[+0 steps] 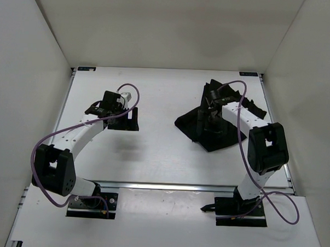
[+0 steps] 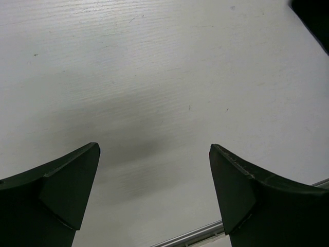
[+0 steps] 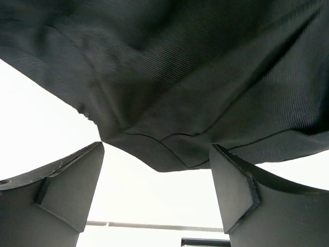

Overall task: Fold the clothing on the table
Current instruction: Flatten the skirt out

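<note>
The clothing [image 1: 219, 138] is a crumpled black heap on the right half of the white table [image 1: 152, 156]. My right gripper [image 1: 210, 119] hovers over the heap. In the right wrist view the right gripper [image 3: 157, 149] is open, and the ribbed black clothing [image 3: 180, 77] fills the upper frame, its hem dipping just between the fingertips without being pinched. My left gripper [image 1: 124, 120] is over bare table left of centre. In its wrist view the left gripper [image 2: 153, 147] is open wide over white surface, with a corner of the clothing [image 2: 314, 15] at the top right.
A metal rail [image 1: 167, 186] runs along the near table edge, also showing as the rail [image 2: 195, 235] below the left fingers. White walls [image 1: 25, 68] close in the left, right and back. Purple cables loop from both arms.
</note>
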Available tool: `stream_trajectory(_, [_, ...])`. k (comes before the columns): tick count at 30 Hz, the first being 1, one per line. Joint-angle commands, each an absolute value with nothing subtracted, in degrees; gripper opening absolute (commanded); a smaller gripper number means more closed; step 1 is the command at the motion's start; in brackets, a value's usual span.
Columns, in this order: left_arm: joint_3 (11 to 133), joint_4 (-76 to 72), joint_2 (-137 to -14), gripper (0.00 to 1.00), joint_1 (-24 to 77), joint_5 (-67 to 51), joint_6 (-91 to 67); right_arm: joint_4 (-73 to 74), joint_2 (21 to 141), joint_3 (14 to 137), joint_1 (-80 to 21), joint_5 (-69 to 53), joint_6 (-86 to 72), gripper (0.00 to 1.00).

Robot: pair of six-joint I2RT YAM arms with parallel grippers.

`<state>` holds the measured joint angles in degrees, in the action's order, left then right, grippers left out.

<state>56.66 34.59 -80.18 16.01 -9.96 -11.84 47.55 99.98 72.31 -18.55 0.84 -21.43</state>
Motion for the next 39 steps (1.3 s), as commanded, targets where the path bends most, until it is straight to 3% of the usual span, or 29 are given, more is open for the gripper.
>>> stream_trajectory(1, [56.4, 34.0, -79.2, 0.99, 16.0, -11.5, -11.4, 43.3, 98.2, 71.5, -17.1, 0.5, -24.2, 0.82])
stream_trajectory(9, [55.7, 34.3, -78.4, 0.99, 16.0, -11.4, -10.5, 41.7, 102.1, 74.3, -15.9, 0.4, -24.2, 0.81])
stream_trajectory(13, [55.6, 34.5, -78.8, 0.99, 15.9, -11.6, -10.5, 40.3, 103.4, 74.3, -15.9, 0.5, -25.2, 0.75])
stream_trajectory(16, [55.6, 34.5, -78.8, 0.99, 15.8, -11.5, -10.4, 40.4, 105.4, 74.3, -15.6, 0.4, -25.4, 0.52])
stream_trajectory(18, [55.7, 34.5, -79.0, 0.99, 15.6, -11.4, -10.5, 41.0, 106.1, 75.3, -15.9, -1.0, -25.5, 0.14])
stream_trajectory(20, [55.9, 34.5, -79.0, 0.99, 15.3, -11.7, -10.1, 42.6, 106.4, 76.6, -15.8, -0.1, -25.3, 0.00])
stream_trajectory(29, [55.0, 28.8, -81.6, 0.99, 18.0, -19.2, -14.4, 48.1, 104.9, 98.6, -14.9, 0.6, -17.8, 0.00])
stream_trajectory(35, [49.1, 6.5, -81.7, 0.99, 19.8, -27.2, -28.3, 52.4, 106.6, 119.1, -17.8, -2.2, -13.5, 0.00])
stream_trajectory(39, [43.6, -11.8, -83.3, 0.99, 21.3, -24.2, -38.3, 51.8, 103.5, 118.1, -19.4, -4.5, -13.3, 0.00])
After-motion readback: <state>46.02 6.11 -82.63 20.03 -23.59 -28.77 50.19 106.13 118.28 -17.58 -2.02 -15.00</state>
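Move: Just ahead of the open right fingers, about 3 cm forward and 3 cm below, is the rumpled fold of skirt they go for. The skirt's left tip is some 13 cm to this hand's left and level with it, its near corner about 11 cm back, and its far flap some 17 cm straight ahead. From the left hand that fold is about 31 cm to the right, 2 cm ahead and 7 cm lower. Easing forward and down about 3 cm each into the skirt, the right hand shuts its open fingers and pinches a fold, then sweeps it up some 25 cm and forward 12, quickening, with the fingertips tilting forward some 35 degrees. Late on, the left hand, still open, moves about 7 cm right towards the skirt, its fingertips swinging right. ##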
